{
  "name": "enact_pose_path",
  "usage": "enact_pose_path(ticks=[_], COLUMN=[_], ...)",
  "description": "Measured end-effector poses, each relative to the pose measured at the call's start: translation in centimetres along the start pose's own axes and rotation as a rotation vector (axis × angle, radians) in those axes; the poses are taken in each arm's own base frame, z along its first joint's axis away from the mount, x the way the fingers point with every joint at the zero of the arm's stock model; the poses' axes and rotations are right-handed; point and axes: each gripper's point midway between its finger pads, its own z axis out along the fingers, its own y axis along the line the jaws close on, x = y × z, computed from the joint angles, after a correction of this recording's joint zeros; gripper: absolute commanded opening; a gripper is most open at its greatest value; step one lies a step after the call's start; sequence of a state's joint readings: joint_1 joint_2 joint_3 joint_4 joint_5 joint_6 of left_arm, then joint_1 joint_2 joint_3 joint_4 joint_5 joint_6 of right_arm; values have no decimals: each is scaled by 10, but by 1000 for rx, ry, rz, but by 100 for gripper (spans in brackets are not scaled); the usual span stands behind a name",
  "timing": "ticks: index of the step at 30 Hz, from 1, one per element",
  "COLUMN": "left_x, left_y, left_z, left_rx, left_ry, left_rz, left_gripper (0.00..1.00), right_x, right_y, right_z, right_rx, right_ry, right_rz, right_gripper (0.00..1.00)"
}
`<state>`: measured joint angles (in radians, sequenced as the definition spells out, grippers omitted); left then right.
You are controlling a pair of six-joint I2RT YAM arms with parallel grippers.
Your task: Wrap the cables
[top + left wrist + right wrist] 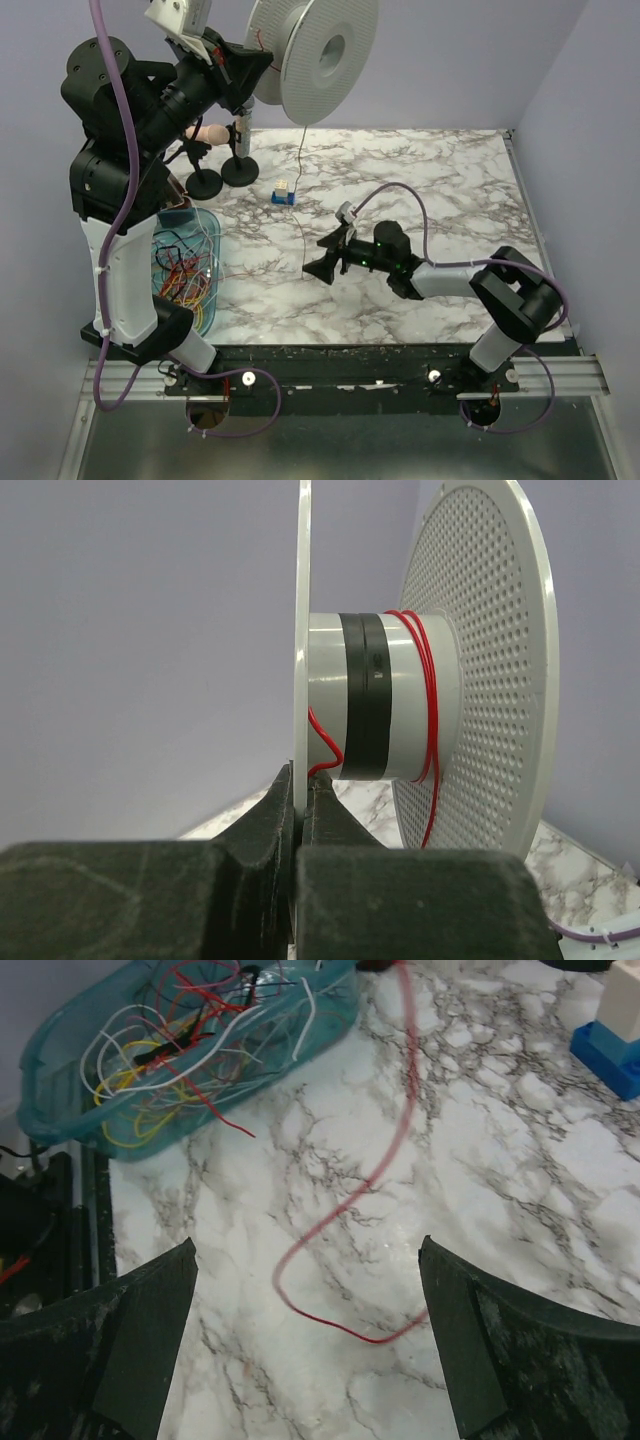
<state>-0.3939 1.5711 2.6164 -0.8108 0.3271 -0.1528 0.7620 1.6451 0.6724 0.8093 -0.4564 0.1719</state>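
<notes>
A pale grey spool (320, 50) is held high at the back, and my left gripper (303, 780) is shut on its thin near flange (302, 600). A red cable (431, 700) runs a few turns round the hub. The rest of that cable (303, 205) hangs straight down to the marble table. My right gripper (325, 262) sits low at the cable's lower end. In the right wrist view its jaws (308, 1243) stand wide open, and the cable's free end (330, 1315) curls loose between the fingers, touching neither.
A teal basket (217, 262) at the left front holds a tangle of red, yellow, white and black cables (180, 1040). A small blue and white block (284, 193) stands mid-table. Two black stands (222, 172) are at the back left. A wall borders the table's right side.
</notes>
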Motion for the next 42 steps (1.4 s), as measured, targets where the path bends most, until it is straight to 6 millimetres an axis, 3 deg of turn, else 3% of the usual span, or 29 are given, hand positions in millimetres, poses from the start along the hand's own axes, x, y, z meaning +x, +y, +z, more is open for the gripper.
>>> enact_pose_path(ticks=[6, 12, 16, 21, 22, 23, 25, 27, 28, 31, 34, 37, 40, 42], left_x=[-2, -2, -2, -2, -2, -2, -2, -2, -2, -2, 2, 16, 41, 61], left_y=[-1, -1, -2, -4, -5, -5, -5, -5, -5, -5, -5, -6, -7, -7], left_z=[-1, -1, -1, -1, -1, -1, -1, -1, -1, -2, -7, -21, -36, -45], left_rx=[1, 6, 12, 23, 24, 25, 25, 26, 26, 25, 23, 27, 48, 69], left_ry=[-6, -5, -5, -4, -4, -4, -3, -4, -4, -1, 17, 75, 165, 238], left_rz=[3, 5, 5, 5, 5, 5, 5, 5, 6, 15, 39, 93, 162, 205], left_gripper=[0, 0, 0, 0, 0, 0, 0, 0, 0, 0, 0, 0, 0, 0], right_x=[4, 31, 33, 24, 23, 22, 24, 27, 30, 38, 43, 30, -12, -51], right_y=[22, 4, -6, -13, -14, -15, -16, -17, -18, -24, -43, -95, -147, -162], right_z=[11, 15, 15, 33, 36, 38, 41, 44, 45, 42, 17, -41, -106, -141], right_rx=[-47, 66, 126, 140, 140, 141, 143, 147, 151, 177, 237, 393, 573, 649], right_ry=[-40, -7, -7, 10, 12, 15, 25, 43, 54, 71, 64, -13, -148, -231], right_rz=[89, 211, 245, 263, 264, 266, 270, 281, 292, 333, 384, 460, 457, 397], right_gripper=[97, 93, 80, 79, 75, 65, 30, 8, 1, 1, 1, 1, 1, 1])
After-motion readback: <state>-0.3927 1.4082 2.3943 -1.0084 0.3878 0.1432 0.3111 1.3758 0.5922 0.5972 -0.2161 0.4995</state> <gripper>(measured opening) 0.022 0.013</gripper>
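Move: The cable's hanging tail is just off the right hand's open fingers, about 3 cm left, 2 cm ahead and 4 cm lower. From that hand the blue-and-white block stands some 15 cm ahead, 7 cm left and 11 cm below; the teal bin's middle is about 33 cm left and 3 cm back, 10 cm below. From the spool-holding left hand, the tail is roughly level fore-and-aft, 5 cm to the right and 53 cm down. The right fingers shut on the cable's hanging tail and pinch it, after edging back a little, then dipping about 5 cm and easing forward and left. With the tail held, the right hand sweeps fast some 20 cm to the right, also forward and up, turning about 30 degrees clockwise, away from the bin. Late on, the left hand, still gripping the spool's rim, sinks about 7 cm and rolls its left side up. ##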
